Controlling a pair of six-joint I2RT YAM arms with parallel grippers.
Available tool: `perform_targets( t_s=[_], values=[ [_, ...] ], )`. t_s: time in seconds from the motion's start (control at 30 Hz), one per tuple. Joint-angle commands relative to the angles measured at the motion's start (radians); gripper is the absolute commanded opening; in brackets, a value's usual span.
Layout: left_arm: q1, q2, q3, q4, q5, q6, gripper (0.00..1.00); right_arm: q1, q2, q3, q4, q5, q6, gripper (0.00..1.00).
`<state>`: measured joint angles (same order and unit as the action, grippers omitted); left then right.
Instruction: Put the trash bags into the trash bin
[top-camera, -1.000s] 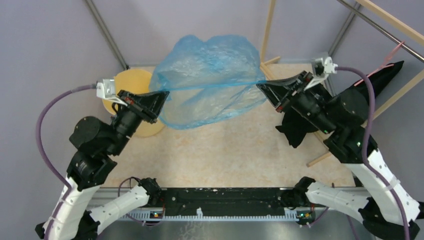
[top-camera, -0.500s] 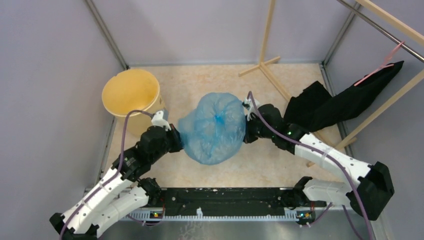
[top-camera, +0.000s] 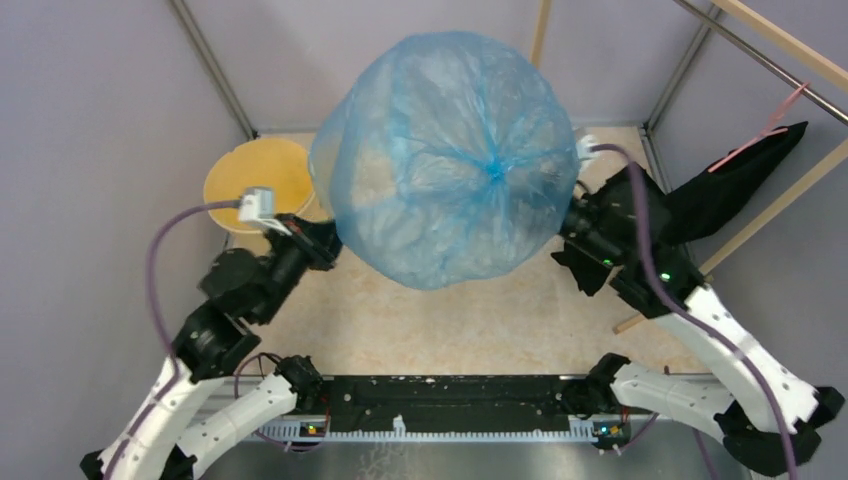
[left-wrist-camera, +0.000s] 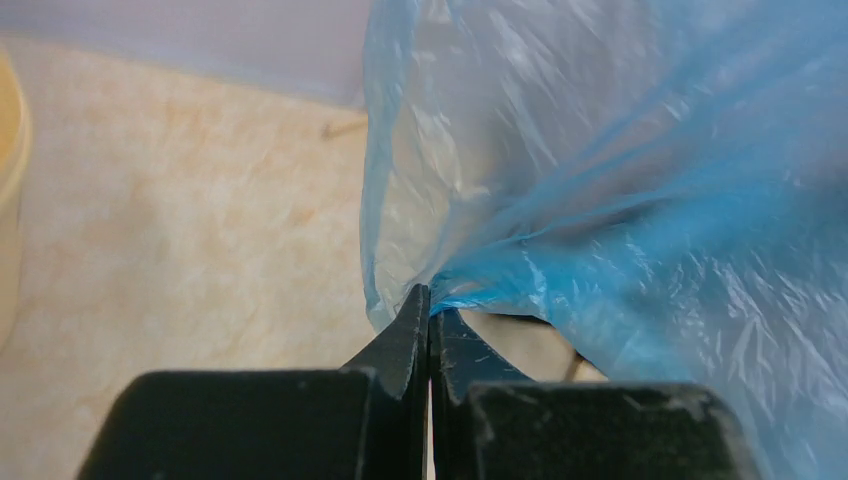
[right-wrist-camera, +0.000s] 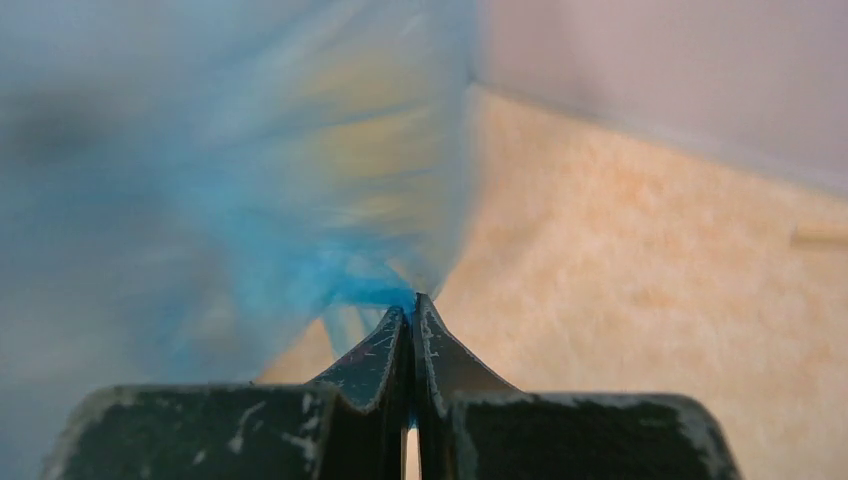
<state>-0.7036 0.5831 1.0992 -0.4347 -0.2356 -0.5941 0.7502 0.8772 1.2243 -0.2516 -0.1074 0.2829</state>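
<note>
The light-blue trash bag (top-camera: 450, 160) is puffed into a big balloon high over the table's middle, held between both arms. My left gripper (top-camera: 328, 240) is shut on its left edge; in the left wrist view the closed tips (left-wrist-camera: 428, 300) pinch a fold of blue film (left-wrist-camera: 620, 200). My right gripper (top-camera: 572, 215) is shut on the bag's right edge, and its tips (right-wrist-camera: 410, 305) clamp blurred blue film (right-wrist-camera: 230, 180). The pale-yellow trash bin (top-camera: 255, 180) stands at the back left, partly hidden by the bag and the left arm.
A black cloth (top-camera: 720, 195) hangs from a wooden rack (top-camera: 790, 190) at the right. A wooden upright (top-camera: 541, 25) rises at the back behind the bag. Purple walls close in the beige table (top-camera: 450, 320) on three sides.
Both arms have risen from low over the table, lifting the bag toward the camera. The bag has ballooned out much larger and now covers part of the bin.
</note>
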Motion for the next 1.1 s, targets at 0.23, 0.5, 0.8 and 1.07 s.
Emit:
perform_targets(
  t_s=[0.23, 0.5, 0.8, 1.07],
  values=[
    [0.000, 0.028, -0.300, -0.322, 0.163, -0.186, 0.00, 0.071, 0.309, -0.298, -0.308, -0.378, -0.038, 0.00],
    [0.000, -0.080, -0.039, -0.247, 0.113, -0.020, 0.00, 0.074, 0.037, -0.106, -0.333, -0.384, -0.008, 0.00],
    [0.000, -0.008, 0.022, -0.282, -0.006, -0.036, 0.00, -0.017, 0.165, -0.022, -0.222, -0.369, 0.110, 0.00],
    [0.000, 0.186, -0.229, -0.339, 0.071, -0.154, 0.00, -0.108, 0.480, -0.179, -0.270, -0.475, 0.064, 0.00]
  ],
)
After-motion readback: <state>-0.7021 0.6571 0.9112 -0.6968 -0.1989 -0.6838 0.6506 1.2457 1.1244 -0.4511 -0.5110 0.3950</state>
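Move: The blue trash bag, mouth down and swollen with air, is already held by its edge between both hands. Its middle is about 11 cm to the right of the left hand, 7 cm ahead and 10 cm above, and some 13 cm to the left of the right hand, 6 cm ahead and 10 cm above. The trash bin stands roughly 12 cm left of the left hand, 6 cm ahead and 28 cm below. A black cloth lies about 22 cm right of the right hand, 4 cm ahead and 38 cm below. Down, up and down again in quick strokes, both hands whip the trash bag while keeping their pinch on its edge. The first stroke drops them some 30 cm with the fingers tipping down and the wrists rolling; the right hand also swings back, and it turns counter-clockwise. Both rise nearly to their starting height, then plunge again, the right reaching forward. ##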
